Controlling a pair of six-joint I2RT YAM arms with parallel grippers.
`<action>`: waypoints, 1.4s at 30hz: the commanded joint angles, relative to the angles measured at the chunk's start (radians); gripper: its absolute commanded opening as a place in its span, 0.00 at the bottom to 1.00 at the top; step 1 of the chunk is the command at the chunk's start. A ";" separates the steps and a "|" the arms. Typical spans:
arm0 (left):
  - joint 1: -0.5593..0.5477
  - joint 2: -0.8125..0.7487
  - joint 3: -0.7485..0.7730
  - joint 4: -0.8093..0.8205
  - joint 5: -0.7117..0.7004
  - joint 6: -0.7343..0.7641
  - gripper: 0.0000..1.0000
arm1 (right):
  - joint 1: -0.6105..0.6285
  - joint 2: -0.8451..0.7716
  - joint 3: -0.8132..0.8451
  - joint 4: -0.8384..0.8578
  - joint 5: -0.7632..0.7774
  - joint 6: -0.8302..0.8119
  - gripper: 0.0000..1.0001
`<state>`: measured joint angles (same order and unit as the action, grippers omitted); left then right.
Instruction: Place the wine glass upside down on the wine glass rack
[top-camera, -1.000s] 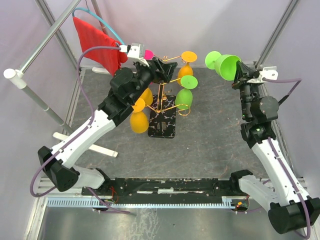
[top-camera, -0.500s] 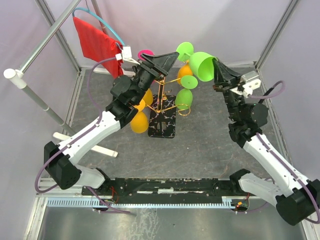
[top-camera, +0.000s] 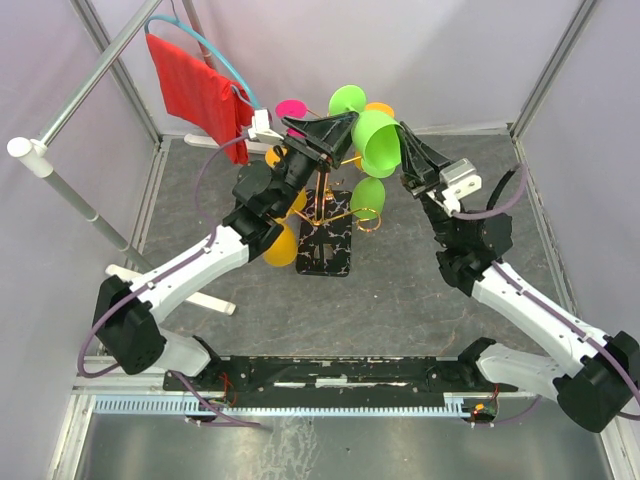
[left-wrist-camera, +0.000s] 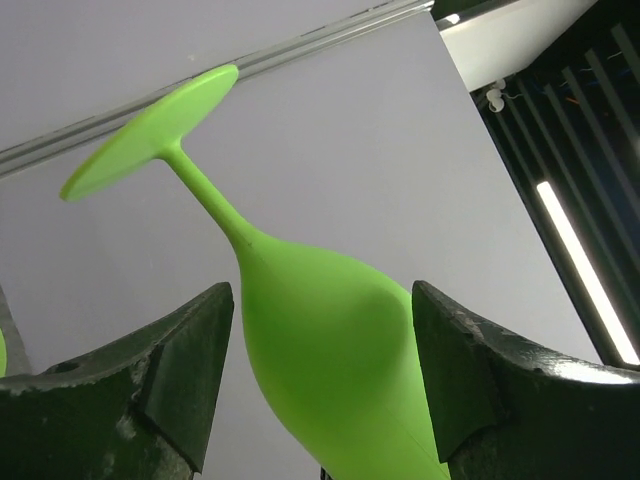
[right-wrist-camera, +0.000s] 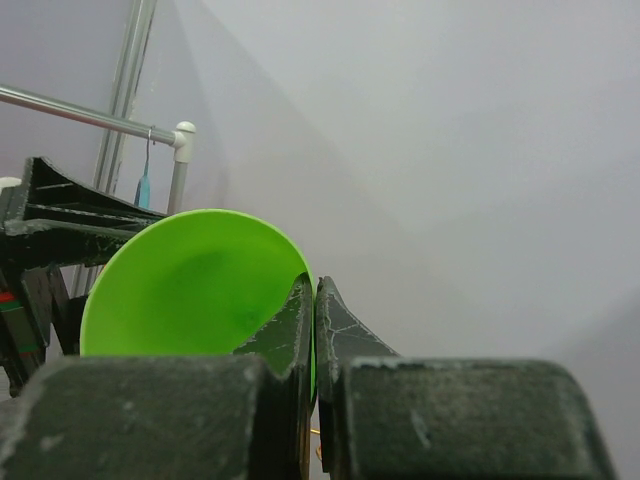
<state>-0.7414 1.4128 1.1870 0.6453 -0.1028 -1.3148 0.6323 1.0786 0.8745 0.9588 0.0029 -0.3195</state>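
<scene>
A bright green wine glass hangs in the air above the gold wire wine glass rack, lying tilted with its foot to the far left. My right gripper is shut on its rim, one finger inside the bowl and one outside. My left gripper is open and straddles the bowl. A gap shows beside its left finger and none beside the right finger. The rack's black marbled base stands on the mat below.
The rack carries two orange glasses on its left and a green one on its right. An orange foot and a pink one show behind the arms. A red cloth hangs at far left, and a white rod lies on the mat.
My right arm has swung left, carrying the green glass from the far right to above the rack. My left gripper has shifted right and now straddles the bowl.
</scene>
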 joint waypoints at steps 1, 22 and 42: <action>-0.003 0.031 -0.001 0.095 0.001 -0.095 0.77 | 0.024 -0.017 -0.002 0.103 -0.015 -0.045 0.01; -0.018 0.048 0.006 0.148 0.001 -0.139 0.52 | 0.068 -0.013 -0.060 0.133 -0.115 -0.061 0.01; -0.014 0.083 0.294 -0.067 0.189 0.336 0.03 | 0.139 -0.053 -0.089 0.001 0.006 -0.194 0.32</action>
<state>-0.7238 1.5017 1.3701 0.6937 -0.0769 -1.2724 0.7536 1.0603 0.8017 1.0534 0.0048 -0.5045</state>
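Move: The green glass is held in mid-air by the right fingers at its rim. Its stem lies about 3 cm ahead of the open left gripper's hand point, 1 cm left and roughly level; from the right hand it is some 9 cm left, 2 cm ahead and 3 cm up. From the left hand, the green glass on the rack hangs about 4 cm right, 2 cm back, 25 cm below, and an orange one on the rack 7 cm ahead, 4 cm right, equally low. Draw the right gripper back about 3 cm and 2 cm left, still shut on the glass rim, to bring the stem to the left one. Shift the left gripper only slightly, close its fingers to pinch the stem just beneath the foot, then lift, ending some 6 cm higher. Start opening the right fingers at the rim once the left has its grip. ##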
